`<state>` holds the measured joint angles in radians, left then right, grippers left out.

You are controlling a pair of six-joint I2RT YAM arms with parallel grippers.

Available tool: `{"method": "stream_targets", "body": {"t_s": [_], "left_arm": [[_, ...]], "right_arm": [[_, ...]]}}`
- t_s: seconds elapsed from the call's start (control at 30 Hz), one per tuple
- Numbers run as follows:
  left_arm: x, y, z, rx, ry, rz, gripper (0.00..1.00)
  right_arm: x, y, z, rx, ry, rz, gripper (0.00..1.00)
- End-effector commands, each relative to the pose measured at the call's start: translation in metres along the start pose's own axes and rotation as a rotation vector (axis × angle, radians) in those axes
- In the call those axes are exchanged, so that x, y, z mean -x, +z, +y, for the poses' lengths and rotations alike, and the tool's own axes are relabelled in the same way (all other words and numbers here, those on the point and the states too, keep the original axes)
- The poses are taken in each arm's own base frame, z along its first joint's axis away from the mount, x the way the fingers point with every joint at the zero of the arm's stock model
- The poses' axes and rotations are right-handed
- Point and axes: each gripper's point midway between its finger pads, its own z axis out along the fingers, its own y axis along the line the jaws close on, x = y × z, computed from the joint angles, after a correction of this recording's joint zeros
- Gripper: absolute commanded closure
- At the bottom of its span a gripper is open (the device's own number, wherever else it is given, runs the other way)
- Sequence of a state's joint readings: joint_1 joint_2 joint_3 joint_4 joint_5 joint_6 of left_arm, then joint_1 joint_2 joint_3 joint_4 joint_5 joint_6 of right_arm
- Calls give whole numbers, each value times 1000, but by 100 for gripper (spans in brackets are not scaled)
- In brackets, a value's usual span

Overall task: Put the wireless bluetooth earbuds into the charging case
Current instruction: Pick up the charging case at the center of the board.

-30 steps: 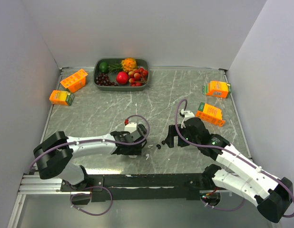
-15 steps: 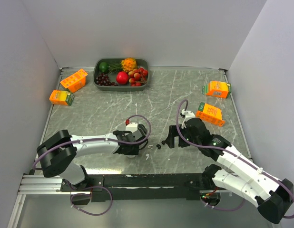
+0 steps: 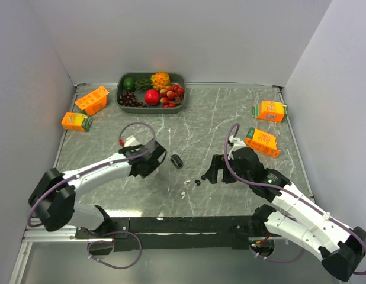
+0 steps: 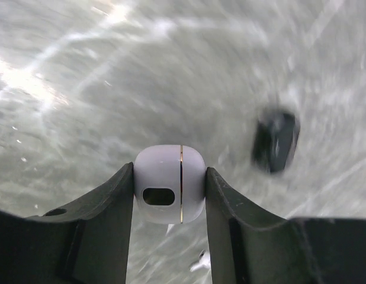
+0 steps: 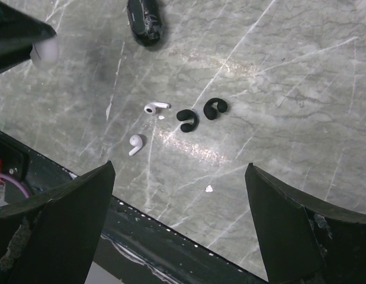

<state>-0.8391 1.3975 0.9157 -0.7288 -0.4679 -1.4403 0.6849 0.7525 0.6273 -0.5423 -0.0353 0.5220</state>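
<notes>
My left gripper (image 4: 169,178) is shut on a closed white charging case (image 4: 169,183), held above the marble table; in the top view this gripper (image 3: 152,160) is left of centre. A black charging case (image 3: 176,160) lies on the table just to its right, blurred in the left wrist view (image 4: 275,142). Two black earbuds (image 5: 187,120) (image 5: 215,108) and two white earbuds (image 5: 155,107) (image 5: 135,144) lie loose near the table's front edge. My right gripper (image 5: 179,168) hangs open above them, with nothing between its fingers.
A grey tray (image 3: 179,77) of fruit stands at the back. Two orange cartons (image 3: 92,99) (image 3: 76,121) lie at the back left and two more (image 3: 270,110) (image 3: 261,141) at the right. The black mounting rail (image 3: 189,225) runs along the near edge.
My left gripper shut on the white case and carried it back and to the left, away from the earbuds. This uncovered the black case on the table. The right arm stayed put.
</notes>
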Motion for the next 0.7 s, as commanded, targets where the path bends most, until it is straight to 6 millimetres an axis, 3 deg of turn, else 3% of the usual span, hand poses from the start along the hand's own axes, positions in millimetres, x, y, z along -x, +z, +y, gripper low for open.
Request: {"method": "stream_targets", "body": {"t_s": [0.0,0.2,0.47,0.67], "left_arm": [[11,6,2,-30,-302,36,99],[9,22,-1,37,-381,44,99],[-11,50,2,133,-348,93,96],[-9,49,-1,115,-306,93,69]], "right_arm": [[10,-2,14,46,33,-30,1],[11,1,17,58,38,-21,1],[9,3,17,55,39,-10,1],[7,3,15,53,33,-10,1]]}}
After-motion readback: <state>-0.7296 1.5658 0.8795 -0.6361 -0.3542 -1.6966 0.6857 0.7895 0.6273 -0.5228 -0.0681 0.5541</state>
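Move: My left hand already holds the charging case; the bare marble it goes down to is about 7 cm below and 2 cm ahead. The black case lies some 5 cm ahead and 8 cm to the right of this hand, the nearer white earbud 4 cm back and 12 cm right, the other earbud 9 cm back and 11 cm right, all down on the table. From my right hand that marble spot is about 6 cm ahead, 22 cm left and 13 cm below. Keeping my grip on the charging case, I lower my left hand about 5 cm towards the bare marble, first swinging some 2 cm left, then easing back right as it sinks and slowing to a stop at the bottom. Meanwhile the wrist turns counter-clockwise some 15 to 20 degrees and tips a little further down. ##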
